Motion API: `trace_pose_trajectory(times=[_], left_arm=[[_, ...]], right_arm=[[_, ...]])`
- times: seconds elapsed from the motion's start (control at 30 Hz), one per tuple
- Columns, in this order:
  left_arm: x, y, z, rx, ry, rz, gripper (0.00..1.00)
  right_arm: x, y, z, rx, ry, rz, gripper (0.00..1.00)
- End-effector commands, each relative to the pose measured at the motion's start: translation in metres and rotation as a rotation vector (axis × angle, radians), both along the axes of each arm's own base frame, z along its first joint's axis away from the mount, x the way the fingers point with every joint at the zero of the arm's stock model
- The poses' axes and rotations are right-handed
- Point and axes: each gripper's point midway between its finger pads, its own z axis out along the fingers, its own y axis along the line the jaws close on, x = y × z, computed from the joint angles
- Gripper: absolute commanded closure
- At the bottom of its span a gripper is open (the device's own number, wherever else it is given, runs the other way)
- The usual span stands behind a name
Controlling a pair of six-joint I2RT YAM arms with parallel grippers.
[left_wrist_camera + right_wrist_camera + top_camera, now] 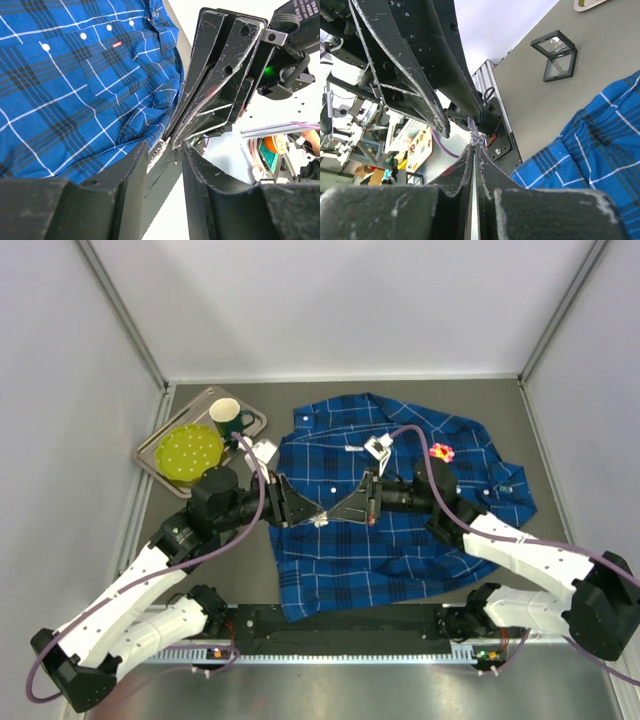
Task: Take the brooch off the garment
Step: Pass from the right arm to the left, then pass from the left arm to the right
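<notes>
The garment (400, 550), a blue plaid shirt, lies spread on the table, and blue plaid cloth (75, 90) fills the left of the left wrist view. Above its left part my two grippers meet tip to tip. My right gripper (335, 512) (475, 146) is shut on a small sparkly silver brooch (473, 132) (320, 520), which sticks out past its tips, clear of the cloth (590, 150). My left gripper (297, 510) (166, 146) stands open, its fingers either side of the right gripper's tips, with the brooch (161, 148) at its left finger.
A metal tray (160, 465) at the back left holds a green plate (190, 452) and a green mug (228, 418). A small clear box (265, 452) (555, 54) sits beside the shirt. On the shirt lie a pink flower pin (441, 451) and a silver piece (378, 447).
</notes>
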Motion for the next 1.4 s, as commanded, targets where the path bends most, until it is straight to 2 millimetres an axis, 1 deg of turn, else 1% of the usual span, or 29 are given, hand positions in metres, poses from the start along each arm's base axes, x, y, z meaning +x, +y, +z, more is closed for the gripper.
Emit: trace_pose_trajectory(times=[0.0,0.37,0.47,0.5,0.57,0.63,0.67,0.7,0.77,0.8,0.87,0.9,0.97,1.0,1.03,1.13,1.2,1.23,1.37], left_arm=[[-0.003,0.000,0.013,-0.008,-0.054,-0.031,0.62],[-0.004,-0.004,0.000,0.022,-0.010,-0.065,0.63],[-0.004,-0.005,-0.002,0.025,-0.006,-0.068,0.70],[-0.004,-0.005,-0.002,0.026,-0.008,-0.072,0.75],[-0.003,-0.004,-0.001,0.027,-0.011,-0.070,0.82],[-0.002,-0.003,-0.001,0.035,-0.013,-0.058,0.95],[0.001,-0.001,-0.002,0.042,-0.012,-0.045,1.00],[0.001,0.000,0.000,0.044,-0.018,-0.038,1.00],[0.006,0.004,0.003,0.046,-0.026,0.003,1.00],[0.008,0.007,0.007,0.040,-0.040,0.027,1.00],[0.014,0.013,0.012,0.032,-0.056,0.082,1.00],[0.014,0.016,0.016,0.023,-0.070,0.102,1.00],[0.019,0.020,0.021,0.004,-0.089,0.142,1.00],[0.018,0.022,0.023,-0.011,-0.094,0.149,1.00],[0.018,0.023,0.023,-0.024,-0.092,0.163,1.00],[0.018,0.023,0.031,-0.075,-0.103,0.172,1.00],[0.016,0.022,0.030,-0.094,-0.097,0.166,1.00],[0.016,0.020,0.033,-0.112,-0.097,0.164,1.00],[0.016,0.019,0.034,-0.124,-0.095,0.157,1.00]], right_arm=[[0.002,0.001,0.009,0.038,-0.040,0.007,1.00],[-0.001,0.003,0.012,0.050,-0.033,0.033,1.00],[-0.001,0.003,0.010,0.046,-0.030,0.033,1.00],[-0.001,0.003,0.009,0.044,-0.029,0.034,1.00],[0.000,0.003,0.008,0.042,-0.024,0.033,1.00],[0.003,0.004,0.008,0.037,-0.022,0.016,1.00],[0.006,0.002,-0.001,-0.004,0.001,-0.002,1.00],[0.009,0.003,0.002,-0.016,-0.004,-0.017,0.93],[0.017,0.002,-0.004,-0.060,0.012,-0.059,0.81],[0.019,0.001,-0.005,-0.079,0.029,-0.074,0.72],[0.016,0.003,0.002,-0.047,0.056,-0.061,0.69],[0.015,0.005,0.006,-0.014,0.054,-0.058,0.65],[0.008,0.009,0.015,0.044,0.106,-0.025,0.60],[0.005,0.012,0.012,0.053,0.126,-0.006,0.57],[-0.002,0.016,0.019,0.084,0.119,0.025,0.56],[-0.008,0.025,0.020,0.105,0.134,0.041,0.56],[-0.007,0.026,0.019,0.110,0.139,0.043,0.56],[-0.007,0.027,0.020,0.116,0.140,0.046,0.57],[-0.009,0.025,0.029,0.153,0.118,0.054,0.61]])
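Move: The small white brooch sticks out of the right hand's shut fingertips, about 2 cm to that hand's left and level with it. From the left hand's half-open fingers the brooch lies 1 cm right and 1 cm below. From the left hand, the plaid garment's middle is roughly 20 cm right, 7 cm ahead and 25 cm below; the open black case is some 27 cm left, 3 cm ahead, equally low. Left hand sinks about 2 cm, pinches the brooch and rises some 4; right hand opens, easing left. ##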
